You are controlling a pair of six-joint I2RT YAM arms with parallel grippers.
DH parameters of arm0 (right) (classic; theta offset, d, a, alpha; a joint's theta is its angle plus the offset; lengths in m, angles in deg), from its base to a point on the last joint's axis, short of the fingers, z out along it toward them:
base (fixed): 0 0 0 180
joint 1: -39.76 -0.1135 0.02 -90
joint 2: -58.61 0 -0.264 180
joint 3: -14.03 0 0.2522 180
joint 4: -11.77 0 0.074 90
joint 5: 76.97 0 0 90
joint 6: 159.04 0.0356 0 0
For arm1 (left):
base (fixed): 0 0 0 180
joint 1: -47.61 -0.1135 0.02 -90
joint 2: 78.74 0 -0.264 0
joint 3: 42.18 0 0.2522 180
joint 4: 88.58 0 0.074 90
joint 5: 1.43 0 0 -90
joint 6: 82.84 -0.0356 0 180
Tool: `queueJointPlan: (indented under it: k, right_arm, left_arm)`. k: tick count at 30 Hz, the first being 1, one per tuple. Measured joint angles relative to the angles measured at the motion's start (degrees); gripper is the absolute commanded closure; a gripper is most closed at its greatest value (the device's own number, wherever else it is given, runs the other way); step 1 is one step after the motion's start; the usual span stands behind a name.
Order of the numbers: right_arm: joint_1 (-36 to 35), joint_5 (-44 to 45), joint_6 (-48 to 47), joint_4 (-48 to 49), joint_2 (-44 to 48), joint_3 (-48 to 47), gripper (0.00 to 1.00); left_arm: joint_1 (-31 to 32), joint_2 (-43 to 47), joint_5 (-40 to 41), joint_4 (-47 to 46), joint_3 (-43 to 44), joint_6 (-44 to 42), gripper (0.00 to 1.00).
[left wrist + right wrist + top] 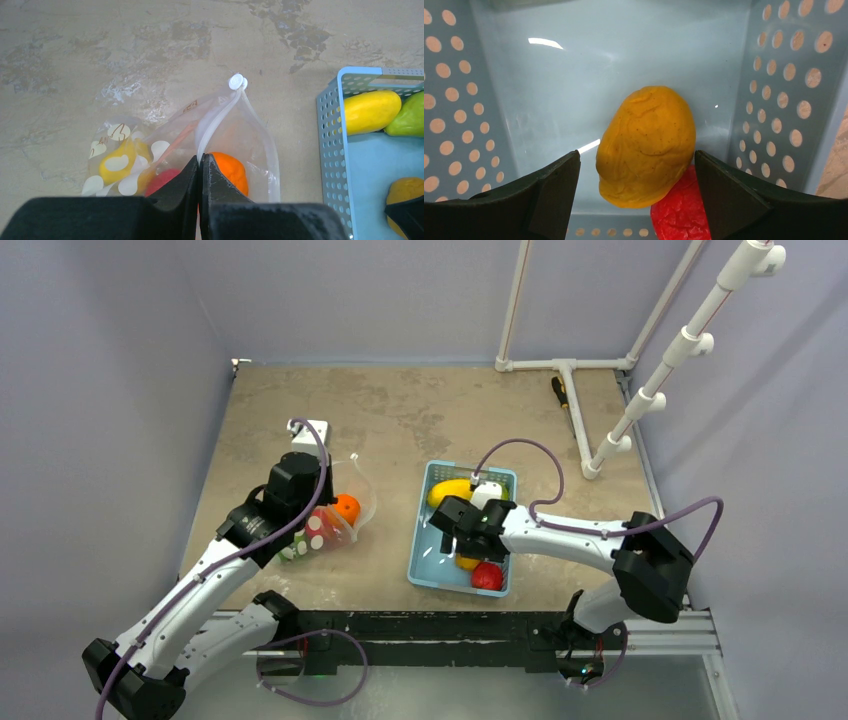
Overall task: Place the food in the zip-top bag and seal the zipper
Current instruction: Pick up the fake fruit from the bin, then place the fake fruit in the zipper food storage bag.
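Observation:
The zip-top bag (250, 135) lies on the table with its mouth standing open. My left gripper (201, 159) is shut on its whitish zipper (215, 125), below the round slider (237, 81). Inside the bag are an orange fruit (232, 170), a yellow one (117, 165) and a red one (162, 180). My right gripper (636, 154) is open and low inside the light-blue basket (774, 100), its fingers either side of a dark-yellow fruit (646, 145) without touching it. A red fruit (676, 215) lies against that fruit. Further back in the basket are a yellow fruit (372, 111) and a green one (410, 115).
The basket (418, 540) sits right of the bag (345, 525), a narrow strip of table between them. A white pipe frame (575, 390) and a screwdriver (562, 392) are at the back right. A small white cable mount is on my left gripper.

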Motion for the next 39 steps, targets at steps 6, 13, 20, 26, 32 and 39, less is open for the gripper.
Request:
queueJointPlan:
  k: [6, 13, 20, 26, 32, 39]
  right_arm:
    - [0.09, -0.20, -0.48, 1.66, -1.55, 0.07, 0.30]
    - [0.28, -0.33, -1.57, 3.02, -1.84, 0.04, 0.66]
    - [1.09, 0.09, -1.97, 1.95, -1.81, -2.56, 0.73]
    - [1.60, 0.48, -3.72, 1.55, -0.98, -11.02, 0.74]
    - [1.60, 0.35, -7.17, 4.17, -0.59, -18.40, 0.74]
    - [1.60, -0.70, -12.22, 9.31, -2.71, -25.94, 0.74]
  left_arm:
    - [0.00, 0.00, -0.15, 0.00, 0.00, -0.22, 1.00]
    - [0.00, 0.00, -0.17, 0.00, 0.00, -0.35, 1.00]
    - [0.00, 0.00, -0.17, 0.00, -0.02, -0.35, 1.00]
    - [0.00, 0.00, -0.15, -0.02, -0.02, -0.37, 1.00]
    - [0.00, 0.00, -0.15, 0.00, -0.02, -0.37, 1.00]
    - [0.00, 0.00, -0.15, 0.00, -0.02, -0.35, 1.00]
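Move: The fake fruit to take, the orange-yellow one, already lies between the right gripper's open fingers, about 1 cm forward, 1 cm left and 1 cm below the hand point. From this hand, the red fruit is some 3 cm back and 3 cm right, and the long yellow fruit about 13 cm ahead and 5 cm left. The bag's mouth stands roughly 12 cm ahead, 20 cm left and 8 cm higher. From the left gripper, the orange-yellow fruit is about 9 cm back, 25 cm right and 16 cm below. Ease the right gripper barely a centimetre down, forward and left over the orange-yellow fruit, and close the fingers until they pinch its two sides. Then lift it some 17 cm out of the bin, sweeping left and forward towards the bag's mouth with the grip kept, and swing the fingertips forward and left by nearly 30 degrees. ##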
